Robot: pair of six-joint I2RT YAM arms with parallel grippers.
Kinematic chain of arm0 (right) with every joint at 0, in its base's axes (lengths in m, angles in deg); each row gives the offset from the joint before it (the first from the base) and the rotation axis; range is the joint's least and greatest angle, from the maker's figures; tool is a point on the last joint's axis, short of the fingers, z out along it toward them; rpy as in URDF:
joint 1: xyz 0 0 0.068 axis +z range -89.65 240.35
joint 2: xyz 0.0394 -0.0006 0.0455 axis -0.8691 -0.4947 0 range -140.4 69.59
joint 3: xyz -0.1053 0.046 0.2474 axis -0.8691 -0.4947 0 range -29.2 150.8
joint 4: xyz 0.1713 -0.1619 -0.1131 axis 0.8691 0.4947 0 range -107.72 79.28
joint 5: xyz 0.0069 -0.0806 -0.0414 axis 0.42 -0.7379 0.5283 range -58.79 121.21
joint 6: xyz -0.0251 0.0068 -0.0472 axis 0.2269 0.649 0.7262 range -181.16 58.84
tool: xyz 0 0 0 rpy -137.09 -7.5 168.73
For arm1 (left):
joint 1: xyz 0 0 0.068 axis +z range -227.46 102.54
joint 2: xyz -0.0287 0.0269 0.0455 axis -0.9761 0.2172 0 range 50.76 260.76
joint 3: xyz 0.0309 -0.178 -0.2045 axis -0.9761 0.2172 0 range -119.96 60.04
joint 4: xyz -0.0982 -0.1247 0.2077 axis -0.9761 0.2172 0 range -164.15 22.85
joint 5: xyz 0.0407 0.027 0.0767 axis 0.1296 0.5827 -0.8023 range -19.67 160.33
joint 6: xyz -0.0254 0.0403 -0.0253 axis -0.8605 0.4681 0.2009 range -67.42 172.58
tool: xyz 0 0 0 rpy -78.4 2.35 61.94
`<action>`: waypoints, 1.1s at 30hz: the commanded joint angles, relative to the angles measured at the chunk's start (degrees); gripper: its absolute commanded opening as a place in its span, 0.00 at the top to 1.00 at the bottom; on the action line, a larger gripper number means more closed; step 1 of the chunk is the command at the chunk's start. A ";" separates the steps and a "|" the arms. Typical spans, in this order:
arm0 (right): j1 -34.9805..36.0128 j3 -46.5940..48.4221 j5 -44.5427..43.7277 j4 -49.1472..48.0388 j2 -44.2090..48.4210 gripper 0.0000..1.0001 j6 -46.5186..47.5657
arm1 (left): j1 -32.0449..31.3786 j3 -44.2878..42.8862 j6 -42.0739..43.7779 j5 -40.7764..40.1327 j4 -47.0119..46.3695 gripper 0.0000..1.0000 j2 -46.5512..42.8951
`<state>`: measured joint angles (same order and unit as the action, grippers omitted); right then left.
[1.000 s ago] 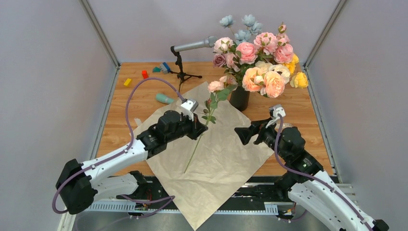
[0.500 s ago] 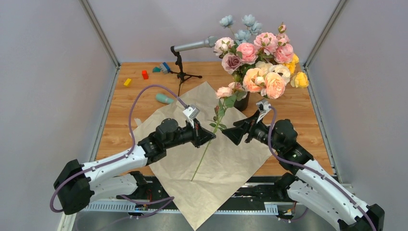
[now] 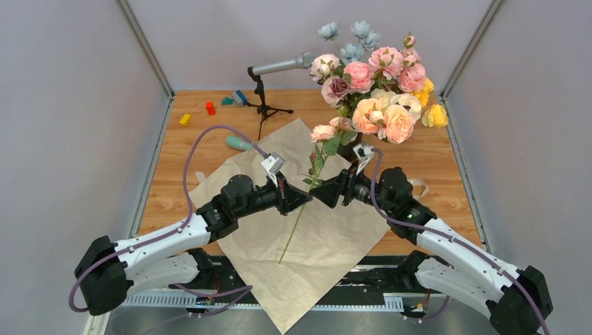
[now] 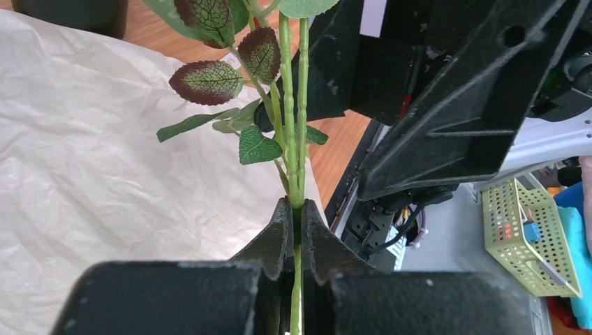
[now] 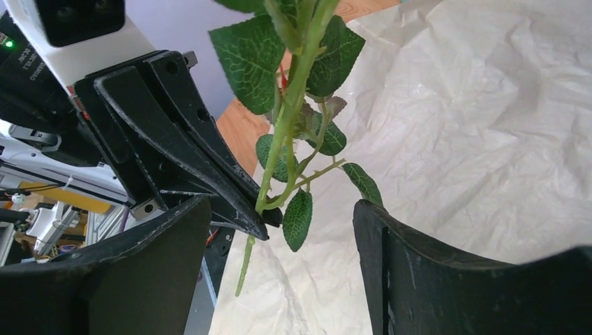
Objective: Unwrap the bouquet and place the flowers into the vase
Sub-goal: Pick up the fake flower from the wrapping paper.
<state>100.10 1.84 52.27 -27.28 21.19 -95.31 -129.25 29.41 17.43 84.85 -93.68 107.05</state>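
My left gripper [image 3: 305, 197] [image 4: 294, 206] is shut on the thin green stem [image 4: 292, 139] of one of the flowers. The stem is held tilted above the opened bouquet paper [image 3: 293, 237], which lies flat with its beige side up. The stem's pink blooms [image 3: 324, 131] point towards the vase [image 4: 70, 10], which is dark and mostly hidden behind leaves and the right wrist. Many pink, peach and cream blooms [image 3: 377, 91] stand in it. My right gripper [image 3: 314, 193] [image 5: 279, 206] faces the left one. It is open, with its jaws on either side of the leafy stem [image 5: 286, 118], not touching it.
A microphone on a small stand [image 3: 269, 77] stands at the back. Small coloured blocks [image 3: 209, 108] and a teal object [image 3: 237, 143] lie at the back left. Grey walls close in both sides. The two grippers are almost tip to tip.
The right gripper has moved left up to the held stem and its jaws have narrowed somewhat. The left gripper has carried the flower slightly to the right and stays shut.
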 commanded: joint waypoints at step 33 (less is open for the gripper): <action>3.11 5.75 -5.25 -9.35 -10.26 0.77 -4.75 | -0.41 -0.21 0.22 -1.02 -1.21 1.00 0.18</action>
<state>102.83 4.93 47.33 -34.30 11.07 -101.06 -129.25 29.91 17.10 84.48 -94.31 106.96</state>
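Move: The part of the fake flower's stem the right hand is closing on is about 3 cm left and 2 cm ahead of that hand, at its height. The left hand grips the same stem lower down, with that part about 3 cm ahead, 1 cm right and 3 cm above its own point. From the right hand, the vase's middle is roughly 20 cm ahead, 9 cm right and 10 cm below. Leftward and a little forward, about 3.5 cm in all, the right hand eases in just above the left fingers, dipping 1–2 cm and coming back up as it brings the leafy stem between its fingers. These close from about three-quarters open to about a quarter. The left hand stays in place and keeps its pinch on the stem. ##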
